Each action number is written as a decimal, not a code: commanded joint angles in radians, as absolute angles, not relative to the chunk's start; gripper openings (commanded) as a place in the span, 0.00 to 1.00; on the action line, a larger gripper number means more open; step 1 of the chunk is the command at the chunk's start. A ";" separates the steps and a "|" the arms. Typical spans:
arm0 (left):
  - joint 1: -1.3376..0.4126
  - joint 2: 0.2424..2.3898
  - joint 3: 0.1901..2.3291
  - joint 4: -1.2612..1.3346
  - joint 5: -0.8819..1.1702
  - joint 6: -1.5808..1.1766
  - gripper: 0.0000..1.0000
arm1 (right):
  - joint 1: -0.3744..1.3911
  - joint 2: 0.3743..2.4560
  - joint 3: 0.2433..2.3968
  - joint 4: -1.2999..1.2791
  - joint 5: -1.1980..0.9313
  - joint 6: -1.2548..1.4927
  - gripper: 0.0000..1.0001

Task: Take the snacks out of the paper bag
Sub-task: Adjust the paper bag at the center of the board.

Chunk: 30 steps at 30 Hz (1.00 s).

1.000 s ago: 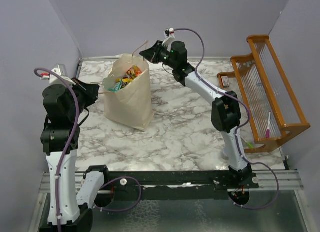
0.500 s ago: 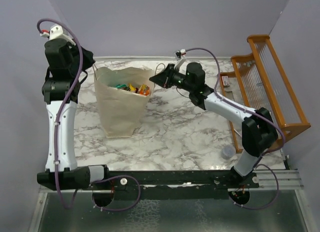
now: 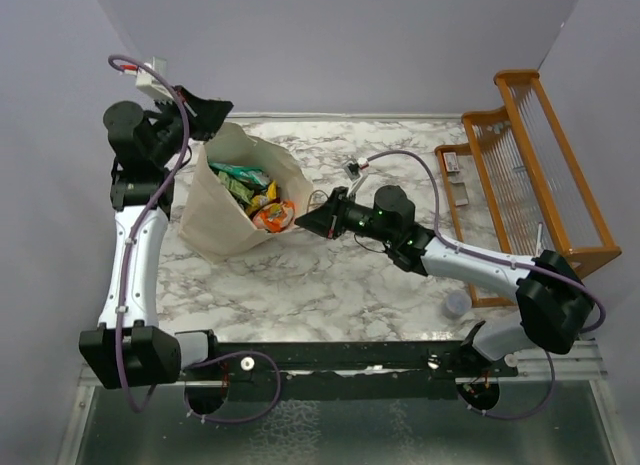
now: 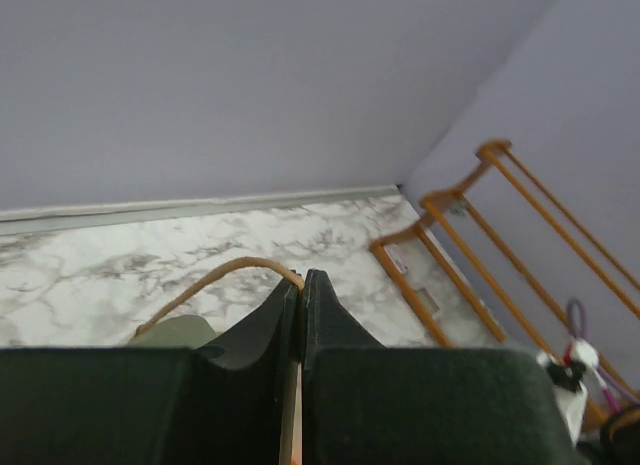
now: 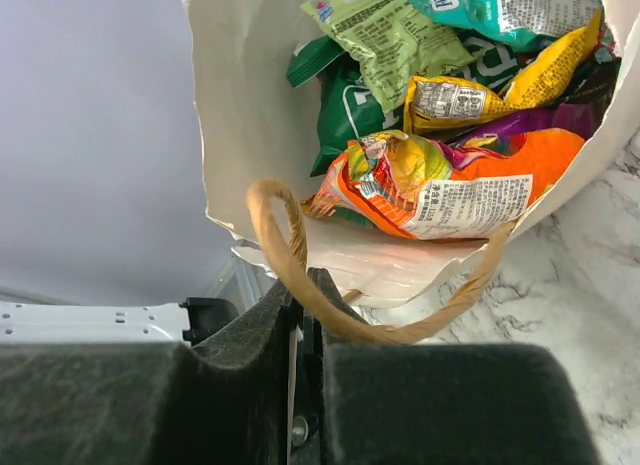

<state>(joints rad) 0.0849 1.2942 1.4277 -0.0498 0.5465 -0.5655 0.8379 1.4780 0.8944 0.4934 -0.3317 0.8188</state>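
The cream paper bag (image 3: 212,223) lies tipped on the marble table, its mouth facing right. The snacks (image 3: 258,195) fill the mouth. In the right wrist view I see an orange packet (image 5: 450,190), a light green one (image 5: 390,30), a teal one (image 5: 510,10) and a yellow one (image 5: 540,75) inside the paper bag (image 5: 250,105). My left gripper (image 3: 226,109) is raised over the bag's back edge; this left gripper (image 4: 302,277) is shut on a tan handle (image 4: 215,280). My right gripper (image 3: 297,222) is low at the mouth; the right gripper (image 5: 305,280) is pinched on the other handle loop (image 5: 385,335).
A wooden rack (image 3: 540,185) stands along the right wall, also visible as the rack (image 4: 470,235) in the left wrist view. A small grey cap (image 3: 456,304) lies near the right arm's base. Purple walls close in the back and both sides.
The bag went from upright to tipped with its mouth to the right. My left gripper lifted its handle up and back; my right gripper came down and nearer with the other handle.
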 commanded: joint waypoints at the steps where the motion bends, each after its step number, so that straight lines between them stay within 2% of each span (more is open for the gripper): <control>1: 0.057 1.126 1.228 0.425 0.859 -0.676 0.00 | 0.847 1.379 0.844 0.505 -0.308 0.840 0.08; 6: 0.007 1.008 1.111 0.481 0.841 -0.634 0.00 | 0.850 1.309 0.821 0.372 -0.308 0.784 0.12; 10: -0.012 0.967 1.016 0.559 0.841 -0.644 0.00 | 0.850 1.255 0.838 0.192 -0.310 0.697 0.19; 13: -0.021 0.954 0.966 0.580 0.841 -0.635 0.00 | 0.849 1.196 0.846 0.025 -0.239 0.635 0.32; 19: -0.021 0.951 0.971 0.515 0.820 -0.583 0.00 | 0.850 1.106 0.865 -0.266 -0.108 0.507 0.50; 23: -0.021 0.959 0.978 0.460 0.796 -0.546 0.00 | 0.850 1.047 0.876 -0.457 -0.020 0.427 0.73; 27: -0.020 0.958 0.990 0.378 0.765 -0.497 0.00 | 0.850 0.981 0.898 -0.593 0.162 0.339 0.97; 30: -0.006 0.961 0.991 0.355 0.754 -0.493 0.00 | 0.850 0.982 0.961 -0.582 0.121 0.219 0.99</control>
<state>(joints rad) -0.0212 0.9688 0.9577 0.3870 0.7998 -0.5411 0.8444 1.0039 0.8669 -0.4946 0.0391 0.3935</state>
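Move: The paper bag, one handle pinched in the left hand, has its middle about 18 cm back, 3 cm left and 29 cm below that hand. From the right hand, at the other handle, the bag lies some 8 cm ahead, 17 cm left and 8 cm lower; the orange snack is about 1 cm ahead and 7 cm left, the teal snack 11 cm ahead and 15 cm left, both some 6 cm lower. Left, still pinching its handle, draws back-right 13 cm; right opens wide, releases its handle, goes 16 cm right. ##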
